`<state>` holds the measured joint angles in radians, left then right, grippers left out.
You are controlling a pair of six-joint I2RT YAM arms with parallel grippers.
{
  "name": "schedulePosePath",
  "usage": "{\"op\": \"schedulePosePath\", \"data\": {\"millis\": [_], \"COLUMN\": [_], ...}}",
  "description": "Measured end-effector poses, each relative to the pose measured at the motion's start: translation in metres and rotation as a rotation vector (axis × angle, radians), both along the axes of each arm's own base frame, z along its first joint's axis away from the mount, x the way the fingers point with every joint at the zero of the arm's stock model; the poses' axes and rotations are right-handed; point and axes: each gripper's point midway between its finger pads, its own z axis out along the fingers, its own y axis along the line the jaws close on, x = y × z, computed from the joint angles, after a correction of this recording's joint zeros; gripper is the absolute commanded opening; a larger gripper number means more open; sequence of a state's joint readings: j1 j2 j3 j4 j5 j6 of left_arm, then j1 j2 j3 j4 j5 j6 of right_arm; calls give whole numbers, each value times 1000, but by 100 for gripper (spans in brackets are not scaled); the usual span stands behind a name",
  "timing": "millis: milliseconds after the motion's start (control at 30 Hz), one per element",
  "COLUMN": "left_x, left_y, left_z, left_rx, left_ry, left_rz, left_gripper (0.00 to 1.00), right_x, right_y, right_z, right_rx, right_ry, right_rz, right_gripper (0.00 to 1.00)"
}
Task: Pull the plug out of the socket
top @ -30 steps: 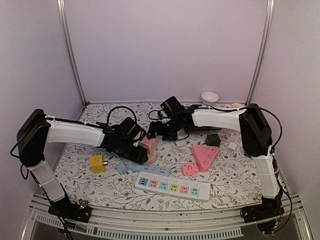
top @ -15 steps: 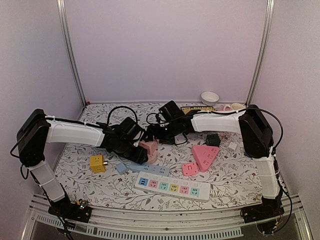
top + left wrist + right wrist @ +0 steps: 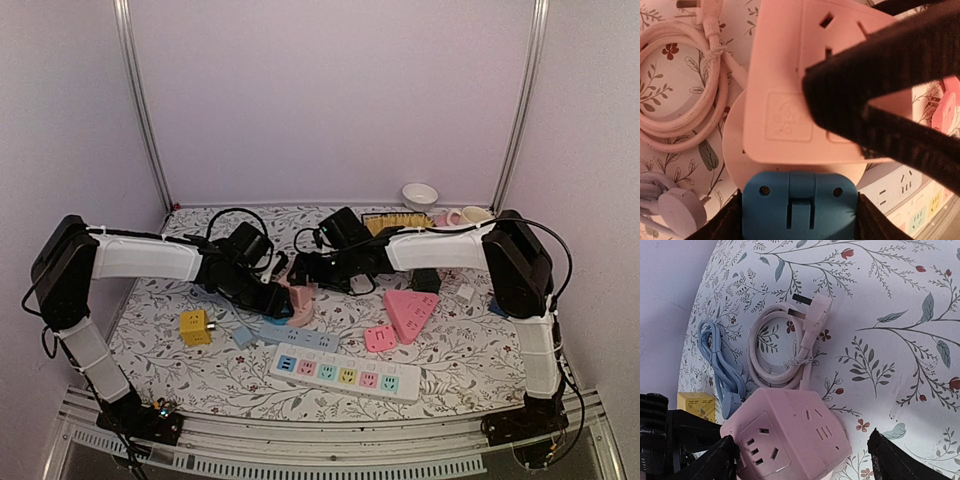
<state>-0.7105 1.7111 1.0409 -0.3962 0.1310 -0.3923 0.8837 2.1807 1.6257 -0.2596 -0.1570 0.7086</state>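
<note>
A pink cube socket (image 3: 300, 298) lies tilted on the flowered table, its coiled pink cord (image 3: 785, 350) beside it. A blue plug (image 3: 800, 205) sits against the cube's round pink face. My left gripper (image 3: 800, 215) is shut on that blue plug, with dark fingers (image 3: 727, 225) on both sides of it. My right gripper (image 3: 800, 460) is open and straddles the cube (image 3: 790, 440) from the far side. Its left finger (image 3: 705, 460) is at the cube's edge and the other stands apart.
A yellow cube socket (image 3: 195, 327), a light blue strip (image 3: 300, 340) and a white strip with coloured outlets (image 3: 347, 372) lie nearer the front. A pink triangular socket (image 3: 410, 310), a small pink square (image 3: 380, 338) and a black adapter (image 3: 426, 278) are to the right. A white bowl (image 3: 420, 193) is at the back.
My right gripper has moved slightly toward the front over the pink cube. The left wrist has shifted slightly back, still on the plug, and the cube is tilted more.
</note>
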Motion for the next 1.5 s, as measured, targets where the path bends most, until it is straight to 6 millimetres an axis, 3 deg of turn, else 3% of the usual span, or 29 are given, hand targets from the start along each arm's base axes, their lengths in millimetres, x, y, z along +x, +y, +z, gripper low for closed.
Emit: {"op": "schedulePosePath", "data": {"millis": [533, 800, 1033, 1300, 1500], "left_x": [-4, -10, 3, 16, 59], "left_y": [0, 1, 1, 20, 62], "left_z": [3, 8, 33, 43, 61], "left_rx": [-120, -35, 9, 43, 38], "left_ry": [53, -54, -202, -249, -252], "left_rz": [26, 11, 31, 95, 282], "left_gripper": [54, 55, 55, 56, 57], "right_x": [-5, -9, -13, -14, -14], "right_y": [-3, -3, -2, -3, -5], "right_z": [-1, -1, -2, 0, 6], "right_rx": [-4, -10, -15, -30, -65], "right_ry": [-24, -20, -10, -3, -6], "right_rz": [-20, -12, -3, 1, 11], "right_gripper": [91, 91, 91, 91, 91]}}
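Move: The left gripper already grips the blue plug in the near side of the pink socket, whose tower stands about 3 cm ahead and 2 cm right of that hand, roughly level. The grey-blue power strip lies some 5 cm back and 2 cm right of the left hand, the coiled pink cable about 8 cm ahead and 3 cm left, both about 4 cm below. The tower sits between the right fingers, about 1 cm back of and 2 cm below that hand's point. Keep the left grip on the blue plug and rock it a few degrees one way and back while easing it about 1 cm back, then draw it up off the pink socket and carry it forward and left towards the pink cable coil, ending some 6 cm each way and 6 cm higher, fingertips swung forward about 15 degrees and the hand turned counter-clockwise. Keep the right fingers around the tower, drifting back about 1.5 cm. ##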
